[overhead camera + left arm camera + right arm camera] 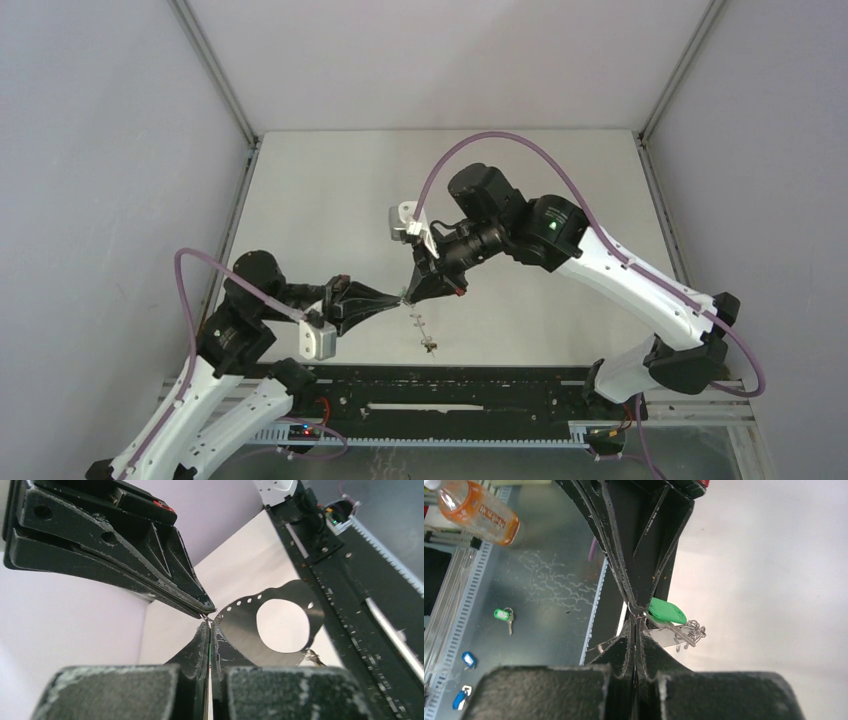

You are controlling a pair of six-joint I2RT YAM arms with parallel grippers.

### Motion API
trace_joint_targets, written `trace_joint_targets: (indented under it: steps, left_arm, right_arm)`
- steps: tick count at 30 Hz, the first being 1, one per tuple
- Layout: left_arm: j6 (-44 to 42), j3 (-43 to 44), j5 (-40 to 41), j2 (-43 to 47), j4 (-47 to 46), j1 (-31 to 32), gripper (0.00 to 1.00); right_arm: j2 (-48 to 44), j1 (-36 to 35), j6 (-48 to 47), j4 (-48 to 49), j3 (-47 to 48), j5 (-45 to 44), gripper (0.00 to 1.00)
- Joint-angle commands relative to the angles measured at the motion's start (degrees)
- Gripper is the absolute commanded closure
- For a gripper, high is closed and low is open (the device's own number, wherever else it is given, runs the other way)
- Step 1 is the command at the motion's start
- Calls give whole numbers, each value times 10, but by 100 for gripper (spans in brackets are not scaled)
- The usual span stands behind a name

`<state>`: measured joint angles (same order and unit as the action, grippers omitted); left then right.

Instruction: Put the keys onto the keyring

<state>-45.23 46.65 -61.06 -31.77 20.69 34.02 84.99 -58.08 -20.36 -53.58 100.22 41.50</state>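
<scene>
Both grippers meet tip to tip above the table's near middle. The keyring (240,640), a flat grey plate with a wide hole and small rim holes, hangs edge-on below them (424,328). My right gripper (636,619) is shut on its upper rim, where a thin wire loop shows. The green-headed key (667,611) lies against the plate, its blade slanting down past a tangle of wire loops (694,628). My left gripper (209,625) is shut, with a green sliver of that key between its fingers. A small yellowish piece (430,347) hangs at the keyring's lower end. Whether it is a key is unclear.
A black slotted rail (450,385) runs along the table's near edge under the arms. Below that edge, the right wrist view shows a metal floor with an orange-labelled bottle (479,512), a loose green-tagged key (503,615) and blue tags (468,659).
</scene>
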Motion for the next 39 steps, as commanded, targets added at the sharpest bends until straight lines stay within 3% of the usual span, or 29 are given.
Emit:
trace_joint_targets:
  steps: [1,12,18,26,29,32,34,35,39]
  left_arm:
    - [-97,9,23,14,2,10,100]
    - [-281,-26,100,32,37,57,100]
    - [-298,-36,139,32,37,77,100]
    - [-292,-50,179,39,12,97,100]
    - [-265,-47,174,44,12,99,86]
    - [-224,-38,166,45,9,100,80]
    - [-184,-34,166,46,-4,100,70]
    - [-161,-33,167,47,-14,100,60]
    - [-112,-34,162,46,-28,99,50]
  right_arm:
    - [-51,19,55,94,-26,24,100]
    - [-99,39,129,214,-116,26,100]
    - [-149,49,199,334,-200,-2,100]
    - [-188,55,246,422,-274,-52,100]
    - [-198,57,260,458,-298,-41,100]
    - [-196,59,258,462,-301,-8,100]
    - [-199,59,256,465,-305,8,100]
    - [-201,60,256,468,-308,17,100]
    - [-204,62,258,478,-315,45,100]
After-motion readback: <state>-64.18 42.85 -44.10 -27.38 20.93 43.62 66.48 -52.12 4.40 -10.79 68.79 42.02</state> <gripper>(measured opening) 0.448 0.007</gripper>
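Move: Both closed fingertips meet at the small wire ring, which is about 1 cm to the left hand's right and 1 cm to the right hand's left, level with both. From the left hand, the green key is some 2 cm ahead, 1 cm to the right and 1 cm below. The metal plate's middle is about 5 cm back, 2 cm to the right and 4 cm below, with the yellow key roughly 9 cm back, 4 cm to the right and 6 cm below. With both hands still pinching the wire ring, they travel forward together about 2 cm, first rising and then sinking by a centimetre or so, while the left wrist rolls some 30 degrees about its fingers' length, its forward side rising, and the right fingers swing up towards level. The left fingers then open about halfway and let go of the ring, rolling back a little in place, as the right hand keeps its pinch and lifts the ring some 2 cm, still tilting up. ##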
